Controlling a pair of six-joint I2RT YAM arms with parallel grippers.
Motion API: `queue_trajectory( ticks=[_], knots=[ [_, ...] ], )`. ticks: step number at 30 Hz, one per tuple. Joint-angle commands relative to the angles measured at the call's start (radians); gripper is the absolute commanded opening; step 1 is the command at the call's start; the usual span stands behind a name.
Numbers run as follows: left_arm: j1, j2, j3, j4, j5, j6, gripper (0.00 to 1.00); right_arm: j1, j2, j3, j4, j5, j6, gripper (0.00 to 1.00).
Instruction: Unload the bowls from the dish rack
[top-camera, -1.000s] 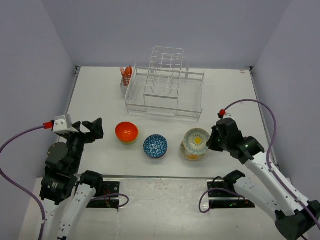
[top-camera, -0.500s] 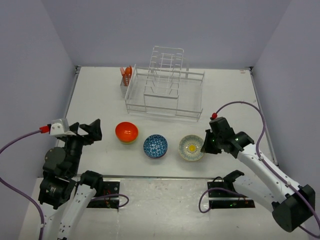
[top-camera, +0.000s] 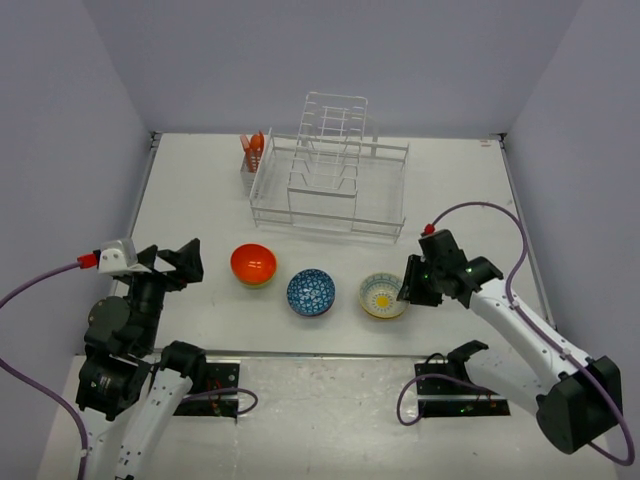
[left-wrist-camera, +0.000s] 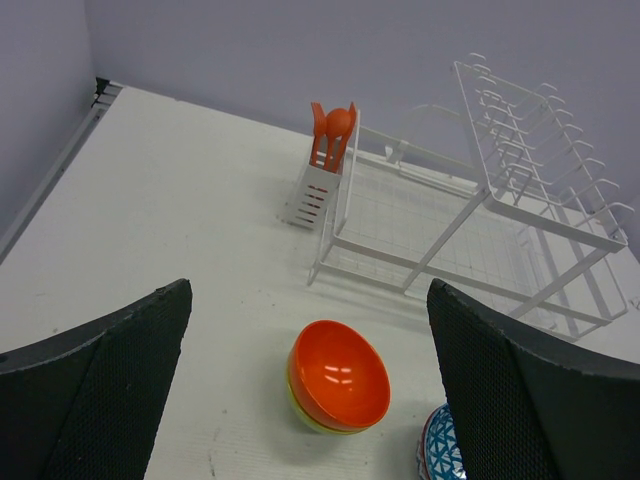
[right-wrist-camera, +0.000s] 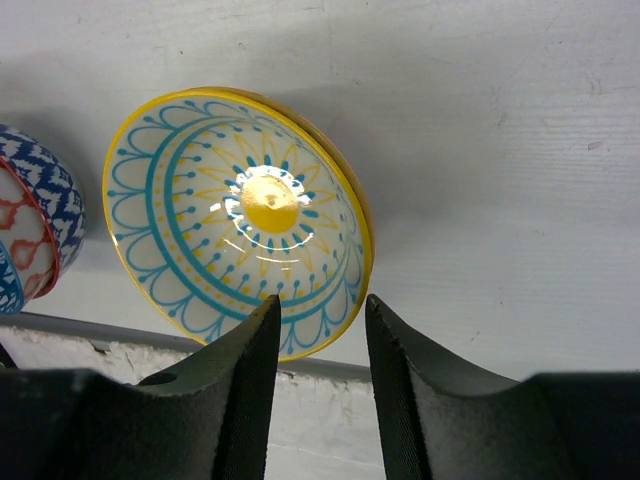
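The white bowl with a yellow centre sits near the table's front edge, on an orange edge that may be another bowl. My right gripper is open, its jaws straddling that bowl's near rim without clamping it. To its left stands the blue patterned bowl, nested in a red-white one. The plain orange bowl rests in a lime green bowl. Left gripper hangs wide open above and before the orange bowl. The white dish rack holds no bowls.
Orange utensils stand in the cup on the rack's left side. The table's front edge runs just below the yellow-centred bowl. Grey walls close in the table on three sides.
My right gripper lowered the yellow-centred bowl from a tilted hold down flat near the front edge, then its jaws parted. The left arm has barely shifted.
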Motion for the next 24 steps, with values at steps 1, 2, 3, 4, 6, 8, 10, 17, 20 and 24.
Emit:
queue_trajectory(
  ticks=[1,2,3,4,6,8,10,17,20,24],
  knots=[
    [-0.009,-0.008,-0.001,0.017,-0.003,-0.001,1.0,-0.001,-0.004,0.027,0.024,-0.012,0.008,0.41],
    [-0.009,-0.008,-0.001,0.017,-0.003,-0.001,1.0,-0.001,-0.007,0.046,-0.008,-0.003,0.011,0.44],
    [-0.009,-0.008,-0.001,0.017,-0.003,-0.001,1.0,-0.001,-0.019,0.058,-0.025,0.034,0.015,0.46],
    [-0.009,-0.009,-0.001,0.017,-0.003,-0.001,1.0,-0.001,-0.03,0.087,-0.045,0.051,0.016,0.48],
    [-0.009,-0.009,-0.001,0.017,-0.004,-0.001,1.0,-0.001,-0.052,0.112,-0.094,0.073,0.016,0.48],
    [-0.009,-0.009,-0.001,0.014,-0.007,-0.002,1.0,-0.001,-0.079,0.147,-0.13,0.088,0.016,0.48],
    [-0.009,-0.011,-0.001,0.014,-0.012,-0.004,1.0,0.0,-0.114,0.173,-0.145,0.09,0.009,0.52],
    [-0.009,0.018,0.032,-0.024,-0.099,-0.028,1.0,0.003,-0.361,0.257,-0.11,0.125,-0.079,0.99],
    [-0.009,0.073,0.066,-0.07,-0.156,-0.051,1.0,0.003,-0.441,0.318,-0.133,0.196,-0.118,0.99],
    [-0.009,0.155,0.088,-0.116,-0.236,-0.082,1.0,0.003,-0.504,0.345,-0.174,0.41,-0.138,0.99]
  ],
)
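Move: The yellow-centred bowl already sits on the stack, its right rim between the right hand's fingers; its middle lies about 5 cm left, 1 cm ahead and 3 cm below. The blue bowl's stack is some 20 cm left and 1 cm ahead of the hand, the red bowl about 31 cm left and 7 cm ahead, the empty dish rack's middle roughly 25 cm ahead and 16 cm left. From the left hand the yellow-centred bowl is about 38 cm right, level, 25 cm below. The yellow-centred bowl's rim is left behind as the right hand, fingers already partly open around it, opens them fully and comes free, rising almost straight up, fast after a slow start, some 19 cm. It drifts about 5 cm right late on, while the wrist tips up around 40 degrees from steeply down towards level. Late on, the left hand eases 2 cm left, turning slightly counter-clockwise. ##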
